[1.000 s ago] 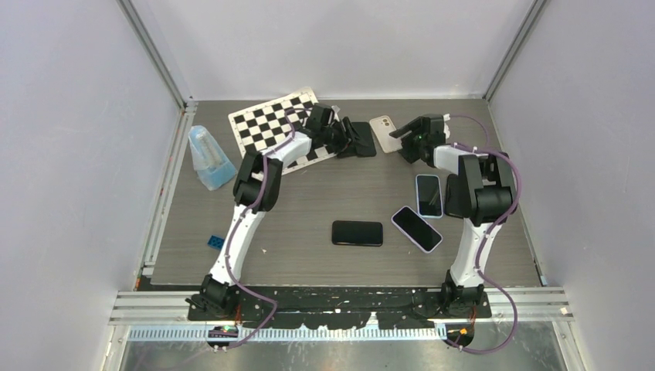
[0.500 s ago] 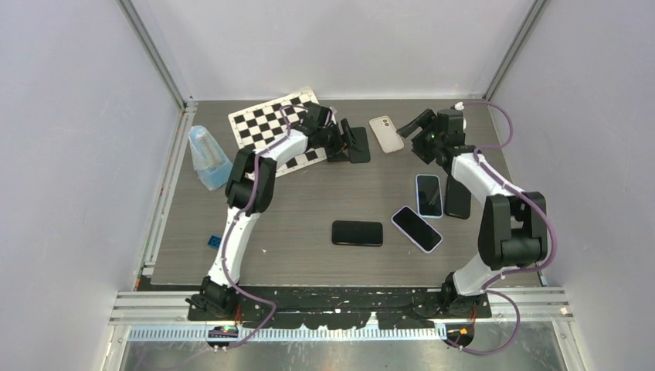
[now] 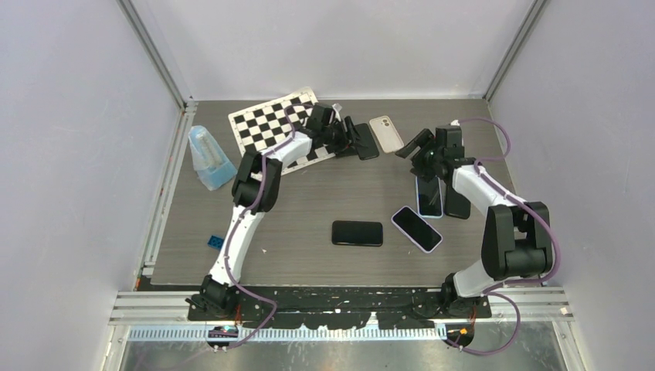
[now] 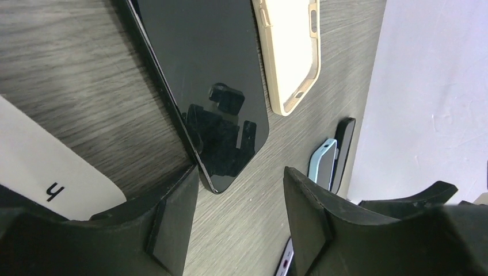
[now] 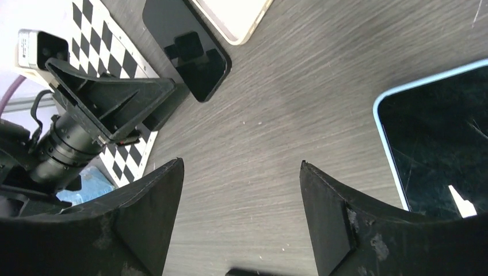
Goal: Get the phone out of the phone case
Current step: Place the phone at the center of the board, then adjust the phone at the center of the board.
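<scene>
A black phone (image 4: 201, 75) lies bare on the table just left of an empty beige phone case (image 4: 288, 46), whose hollow inside faces up. From above, the phone (image 3: 365, 141) and the case (image 3: 385, 133) sit side by side at the back. My left gripper (image 4: 239, 201) is open at the phone's near corner, with its left finger (image 4: 172, 213) against the phone's edge and that corner between the jaws. In the top view the left gripper (image 3: 349, 137) sits left of the phone. My right gripper (image 5: 241, 190) (image 3: 421, 151) is open over bare table, right of the case.
A light-blue-cased phone (image 3: 429, 193) and a black phone (image 3: 457, 197) lie under my right forearm. A lilac-cased phone (image 3: 417, 228) and another black phone (image 3: 357, 233) lie nearer. A checkerboard sheet (image 3: 270, 124) and a blue container (image 3: 208, 158) are at the back left.
My right gripper has drawn back from the beige case toward the near side and right. The left gripper and the black phone shifted slightly, ending next to the case.
</scene>
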You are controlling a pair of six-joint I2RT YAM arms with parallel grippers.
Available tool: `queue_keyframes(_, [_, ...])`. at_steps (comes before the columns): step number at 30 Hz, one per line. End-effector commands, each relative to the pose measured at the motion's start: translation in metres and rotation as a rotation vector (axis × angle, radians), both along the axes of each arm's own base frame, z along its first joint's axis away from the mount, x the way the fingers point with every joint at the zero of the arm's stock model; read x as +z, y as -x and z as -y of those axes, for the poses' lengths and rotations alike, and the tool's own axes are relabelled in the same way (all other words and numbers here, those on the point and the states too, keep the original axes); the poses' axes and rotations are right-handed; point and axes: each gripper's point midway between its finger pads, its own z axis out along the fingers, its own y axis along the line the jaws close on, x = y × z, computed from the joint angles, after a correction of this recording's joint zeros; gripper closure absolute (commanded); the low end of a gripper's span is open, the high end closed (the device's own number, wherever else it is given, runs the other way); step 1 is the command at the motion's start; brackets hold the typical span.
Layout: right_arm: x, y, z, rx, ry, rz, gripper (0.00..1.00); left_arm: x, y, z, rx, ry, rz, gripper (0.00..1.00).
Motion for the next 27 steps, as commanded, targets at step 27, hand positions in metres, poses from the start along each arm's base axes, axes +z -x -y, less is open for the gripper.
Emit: queue_keyframes(27, [-0.032,0.140,-0.120,0.754,0.287,-0.109,0.15,0.156,0.133,-0.191,0.314,-0.486,0.394,0.00])
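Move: For my right hand, the uncased black phone in the middle of the table lies about 17 cm back, 16 cm left and 9 cm below. The purple phone is about 15 cm back and 2 cm right, the blue phone some 5 cm back and 6 cm right. From my left hand that black phone is about 27 cm back and 4 cm left; the freed phone's middle sits just below, 4 cm ahead and 1 cm right, with the tan case 7 cm ahead and 8 cm right. I back my left fingers off the freed phone's near end, spreading them wide, and swing that hand about 16 cm left, 14 up and 12 back, its fingers turning forward and steeper down. Meanwhile my empty right hand, still open, sweeps back and left towards the black phone, rising slightly before it sinks, and turns some 40 degrees counter-clockwise. ##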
